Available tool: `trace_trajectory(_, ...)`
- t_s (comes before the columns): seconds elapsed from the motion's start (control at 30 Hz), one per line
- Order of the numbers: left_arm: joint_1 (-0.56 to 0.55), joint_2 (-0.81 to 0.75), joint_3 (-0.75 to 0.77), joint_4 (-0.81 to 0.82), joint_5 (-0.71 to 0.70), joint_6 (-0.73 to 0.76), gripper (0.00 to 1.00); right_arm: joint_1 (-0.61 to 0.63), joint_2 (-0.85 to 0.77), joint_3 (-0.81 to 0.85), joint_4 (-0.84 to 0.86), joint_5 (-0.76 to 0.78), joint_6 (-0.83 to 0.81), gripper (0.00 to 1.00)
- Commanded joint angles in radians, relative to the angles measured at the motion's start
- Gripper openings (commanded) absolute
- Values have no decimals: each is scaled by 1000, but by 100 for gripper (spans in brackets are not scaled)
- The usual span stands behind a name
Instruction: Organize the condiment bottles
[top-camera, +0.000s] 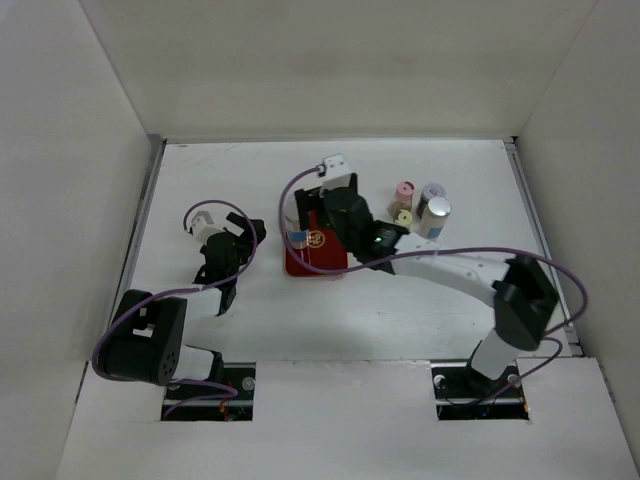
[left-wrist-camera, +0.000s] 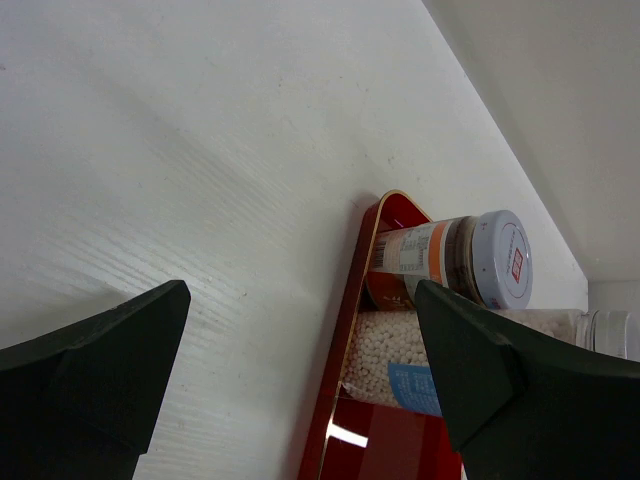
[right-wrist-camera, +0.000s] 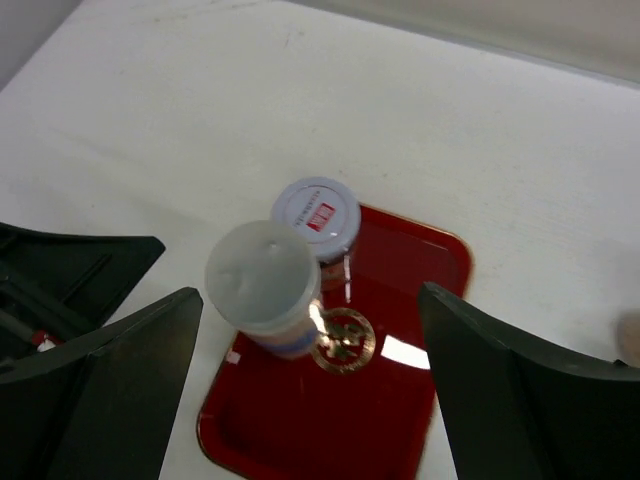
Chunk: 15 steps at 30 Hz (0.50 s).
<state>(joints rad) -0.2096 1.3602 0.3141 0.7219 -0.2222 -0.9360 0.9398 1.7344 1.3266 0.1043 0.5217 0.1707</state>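
Two condiment bottles stand upright on the red tray (right-wrist-camera: 400, 400): a clear-capped one with a blue label (right-wrist-camera: 263, 275) and, just behind it, a pale lavender-capped one with a red logo (right-wrist-camera: 316, 210). My right gripper (right-wrist-camera: 308, 293) hovers open above the tray, its jaws wide and holding nothing. My left gripper (left-wrist-camera: 302, 290) is open low over the table beside the tray's left edge (left-wrist-camera: 340, 380), and it sees both bottles (left-wrist-camera: 450, 260) from the side. Several more bottles stand on the table to the right: pink cap (top-camera: 405, 190), lavender (top-camera: 432, 192), pale yellow (top-camera: 403, 217), silver (top-camera: 437, 210).
White walls enclose the table on three sides. The right arm (top-camera: 450, 265) stretches across from the right base to the tray. The left arm (top-camera: 215, 270) lies left of the tray.
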Motion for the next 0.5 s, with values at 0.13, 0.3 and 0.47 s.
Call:
trace_trajectory(0.13,0,10,11,51,18,-9,100,-238,-358,-243,-6,242,42,97)
trace_trajectory(0.3,0,23,17,51,29,-14,100,-402,-365,-285,-100,405,26,100)
trace_trajectory(0.47,0,25,17,51,30,-15,100,-500,-329,-326,-129,330,52,100)
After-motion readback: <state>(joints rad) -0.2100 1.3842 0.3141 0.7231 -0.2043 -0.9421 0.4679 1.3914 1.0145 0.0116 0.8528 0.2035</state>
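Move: The silver-capped bottle stands about 30 cm right of the right hand, 2 cm ahead and 13 cm below. The grey-lidded jar is some 7 cm beyond it; the pink-capped bottle is 23 cm right and 8 cm ahead of the hand, the yellow-capped one 22 cm right, level with it. The bead bottle just set down is 4 cm left, 2 cm ahead. From the left hand the silver-capped bottle lies 48 cm right, 2 cm ahead. Right hand, open, arcs some 30 cm right towards the silver-capped bottle, rising then sinking, turning 45 degrees clockwise. ##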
